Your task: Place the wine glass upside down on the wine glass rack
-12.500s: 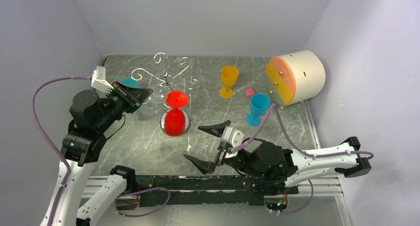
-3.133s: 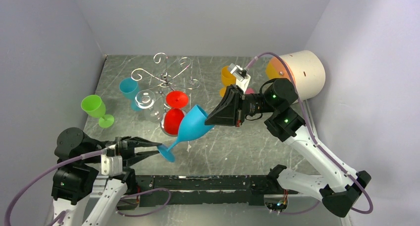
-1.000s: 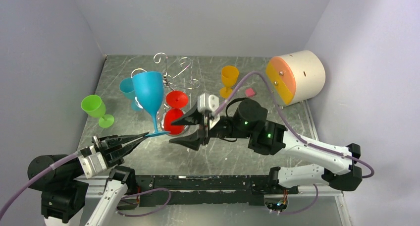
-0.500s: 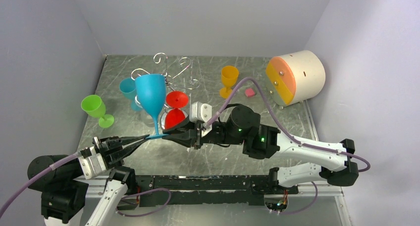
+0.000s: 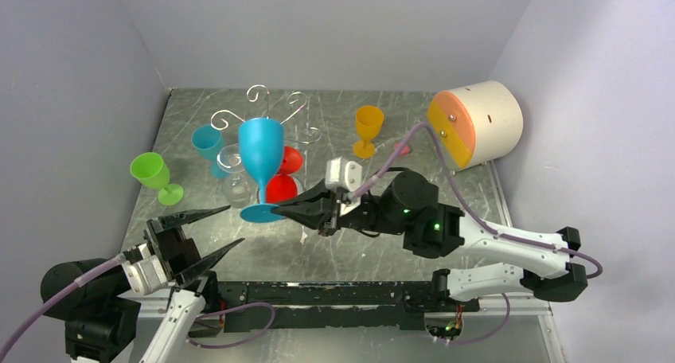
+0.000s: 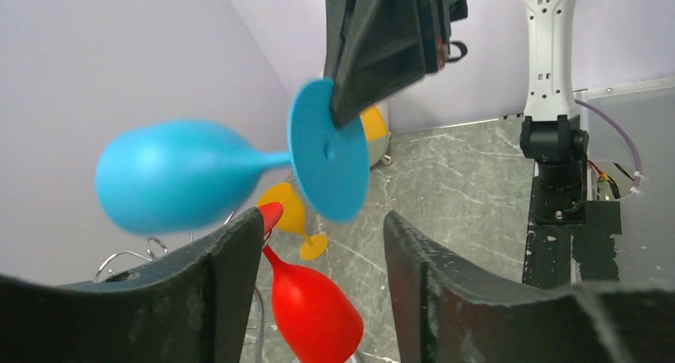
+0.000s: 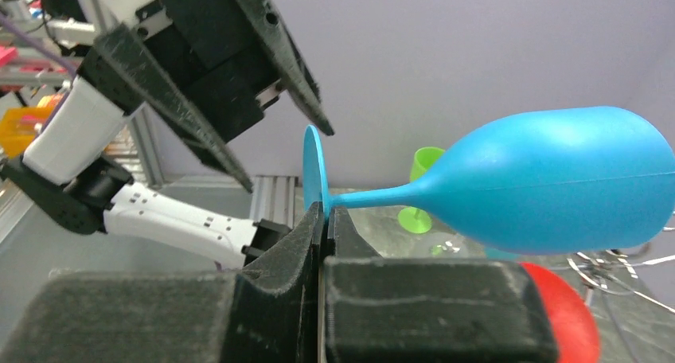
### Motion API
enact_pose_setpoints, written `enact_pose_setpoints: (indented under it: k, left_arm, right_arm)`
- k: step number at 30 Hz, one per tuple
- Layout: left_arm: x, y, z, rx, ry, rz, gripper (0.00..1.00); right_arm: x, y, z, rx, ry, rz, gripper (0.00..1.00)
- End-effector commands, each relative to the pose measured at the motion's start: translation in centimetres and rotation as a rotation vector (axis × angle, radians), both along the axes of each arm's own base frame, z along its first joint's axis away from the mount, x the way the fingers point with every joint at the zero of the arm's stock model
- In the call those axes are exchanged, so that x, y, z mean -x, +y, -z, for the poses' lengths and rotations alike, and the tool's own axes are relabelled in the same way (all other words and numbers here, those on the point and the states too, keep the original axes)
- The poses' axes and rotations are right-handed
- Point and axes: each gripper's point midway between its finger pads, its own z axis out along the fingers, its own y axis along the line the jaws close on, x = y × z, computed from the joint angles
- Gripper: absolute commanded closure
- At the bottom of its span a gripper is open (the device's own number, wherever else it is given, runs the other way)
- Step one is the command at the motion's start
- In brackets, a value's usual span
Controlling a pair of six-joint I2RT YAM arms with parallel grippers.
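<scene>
The blue wine glass hangs in the air, bowl up, in front of the wine glass rack. My right gripper is shut on the rim of its round foot; in the right wrist view the right gripper pinches the disc edge, with the bowl stretching right. My left gripper stands open just left of the foot, touching nothing. Seen from the left wrist, the left gripper gapes below the foot. A red glass hangs upside down on the rack.
A green glass and a teal glass stand left of the rack; a clear glass hangs upside down on it. An orange glass and a small pink piece stand at the back. A cream drum lies at the right.
The right gripper closed on the blue glass's foot. The left gripper let go, opened and pulled back toward the near left. The glass shifted slightly right.
</scene>
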Motion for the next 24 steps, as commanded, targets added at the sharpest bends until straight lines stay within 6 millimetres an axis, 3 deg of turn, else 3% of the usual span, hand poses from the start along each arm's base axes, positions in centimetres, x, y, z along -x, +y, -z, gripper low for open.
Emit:
enact_pose_setpoints:
  k: [1, 5, 9, 18, 22, 24]
  left_arm:
    - [-0.5, 0.6, 0.3, 0.027, 0.003, -0.063, 0.34]
    - [-1.0, 1.0, 0.6, 0.046, 0.027, -0.099, 0.19]
    - [-1.9, 1.4, 1.1, 0.074, 0.088, -0.144, 0.0]
    - [-2.7, 3.0, 2.4, 0.188, 0.203, -0.259, 0.0]
    - [-3.1, 3.5, 2.7, 0.224, 0.275, -0.297, 0.0]
    - [-3.7, 3.8, 3.1, 0.244, 0.331, -0.328, 0.0]
  right_arm:
    - [-1.1, -2.8, -4.3, -0.123, -0.002, 0.095, 1.0]
    - [-2.4, -3.8, -5.7, -0.142, 0.032, 0.175, 1.0]
    - [-5.9, -4.9, -5.5, -0.115, 0.115, 0.378, 1.0]
    - [-10.8, -6.8, -5.8, -0.126, 0.205, 0.637, 1.0]
    - [-16.1, -7.7, -3.6, -0.077, 0.299, 0.723, 1.0]
    - [-17.8, -8.3, -3.1, -0.101, 0.359, 0.703, 1.0]
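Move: The right hand grips the blue wine glass by its foot, bowl pointing forward. The free hook on the rack's right side lies about 22 cm ahead, 5 cm to the right and 12 cm lower. The hung red glass is some 16 cm straight ahead and 20 cm down; the hung clear glass is 10 cm left of the red one. From the empty left hand, that hook is roughly 24 cm forward, 12 cm right and 11 cm below. Up and to the right first, then mostly forward, the right hand carries the blue glass away from the left gripper towards the rack's right side, about 14 cm forward in all, turning clockwise some 40 degrees while its closed fingers keep the foot pinched. The left hand, already off the glass, opens fully and eases a few centimetres left, forward and down, turning slightly counter-clockwise. ##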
